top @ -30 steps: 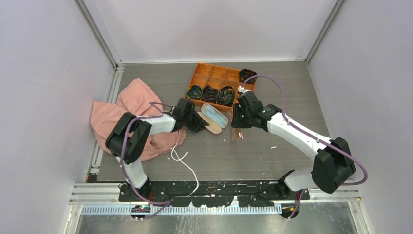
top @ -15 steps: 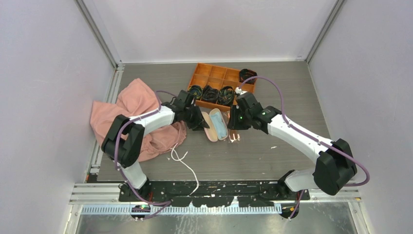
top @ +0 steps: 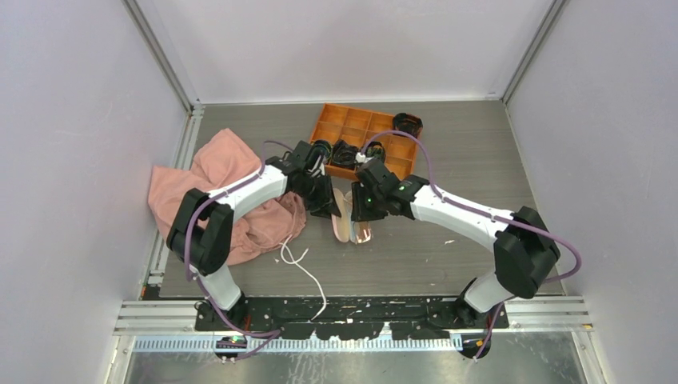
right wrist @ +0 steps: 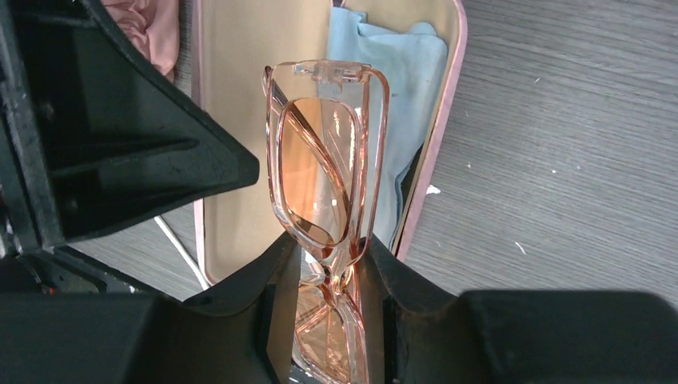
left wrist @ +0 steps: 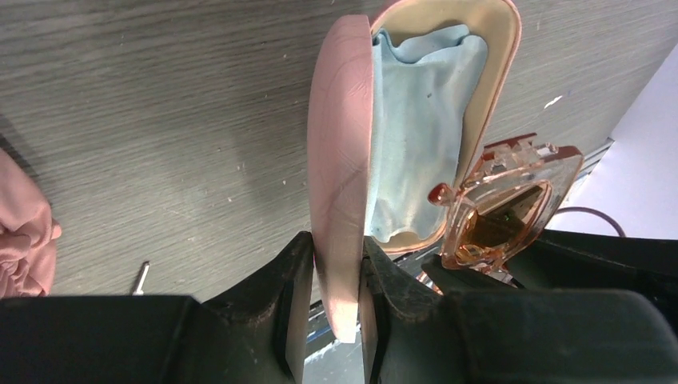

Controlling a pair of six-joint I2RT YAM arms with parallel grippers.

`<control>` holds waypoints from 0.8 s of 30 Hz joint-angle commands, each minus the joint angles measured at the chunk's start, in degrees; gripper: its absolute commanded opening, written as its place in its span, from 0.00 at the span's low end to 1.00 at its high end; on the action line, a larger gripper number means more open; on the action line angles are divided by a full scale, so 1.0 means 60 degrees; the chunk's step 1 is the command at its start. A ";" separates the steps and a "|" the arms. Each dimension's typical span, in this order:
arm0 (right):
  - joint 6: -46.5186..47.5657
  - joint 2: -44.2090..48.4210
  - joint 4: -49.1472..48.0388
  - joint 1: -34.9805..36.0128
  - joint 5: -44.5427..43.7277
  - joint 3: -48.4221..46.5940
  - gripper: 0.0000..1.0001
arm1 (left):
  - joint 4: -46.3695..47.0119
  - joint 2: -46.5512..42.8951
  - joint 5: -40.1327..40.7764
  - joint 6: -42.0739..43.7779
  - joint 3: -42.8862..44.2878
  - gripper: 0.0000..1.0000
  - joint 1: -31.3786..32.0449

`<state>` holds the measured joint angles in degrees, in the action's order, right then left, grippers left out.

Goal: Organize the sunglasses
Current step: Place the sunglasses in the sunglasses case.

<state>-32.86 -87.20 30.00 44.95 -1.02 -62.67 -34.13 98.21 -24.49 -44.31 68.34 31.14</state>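
The sunglasses (right wrist: 320, 160), with translucent pinkish-orange lenses and folded arms, are pinched at the bridge by my right gripper (right wrist: 329, 244), which is shut on them. They hang just over the open pink case (right wrist: 232, 120), with a light blue cloth (right wrist: 400, 80) lying inside it. My left gripper (left wrist: 337, 244) is shut on the raised lid (left wrist: 340, 144) of the case, holding it open. In the top view the case (top: 340, 218) lies mid-table between the left gripper (top: 326, 202) and the right gripper (top: 361, 214), with the sunglasses (top: 364, 233) at its right edge.
An orange compartment tray (top: 352, 126) with dark bundles in several cells stands behind the grippers, and a dark bundle (top: 408, 124) sits at its right end. A pink garment (top: 216, 184) lies at the left. A white cord (top: 308, 272) trails toward the near edge.
The right gripper has carried the sunglasses left to the case. The left gripper has swung the case round so that it points toward the near edge.
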 commanded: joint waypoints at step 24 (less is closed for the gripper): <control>-0.2076 -0.1715 -0.1369 0.0799 -0.1864 0.0115 0.27 | -0.0362 -0.0492 0.0067 0.0186 -0.0300 0.32 0.0245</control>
<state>-43.44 -97.91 23.00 48.69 -9.63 -61.67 -36.56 97.89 -23.86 -43.07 66.39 32.32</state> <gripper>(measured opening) 0.366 0.320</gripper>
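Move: The right hand, holding the sunglasses, has the lined tray of the open sunglasses case about 7 cm below, some 3 cm ahead and 2 cm to its left; the case's lid stands 5 cm left, 3 cm ahead and 4 cm lower. The wooden organizer's middle is 16 cm straight ahead, 9 cm down. From the left hand, pinching the lid, the tray lies about 5 cm right, 3 cm ahead and 3 cm down. Still pinching the sunglasses, the right hand lowers them about 6 cm into line with the case's tray, swinging forward a little and then partly back while drifting left, and turning some 10 degrees clockwise to match the case. The left hand keeps its grip on the lid and brings the case about 2 cm back and a bit down beneath them. ##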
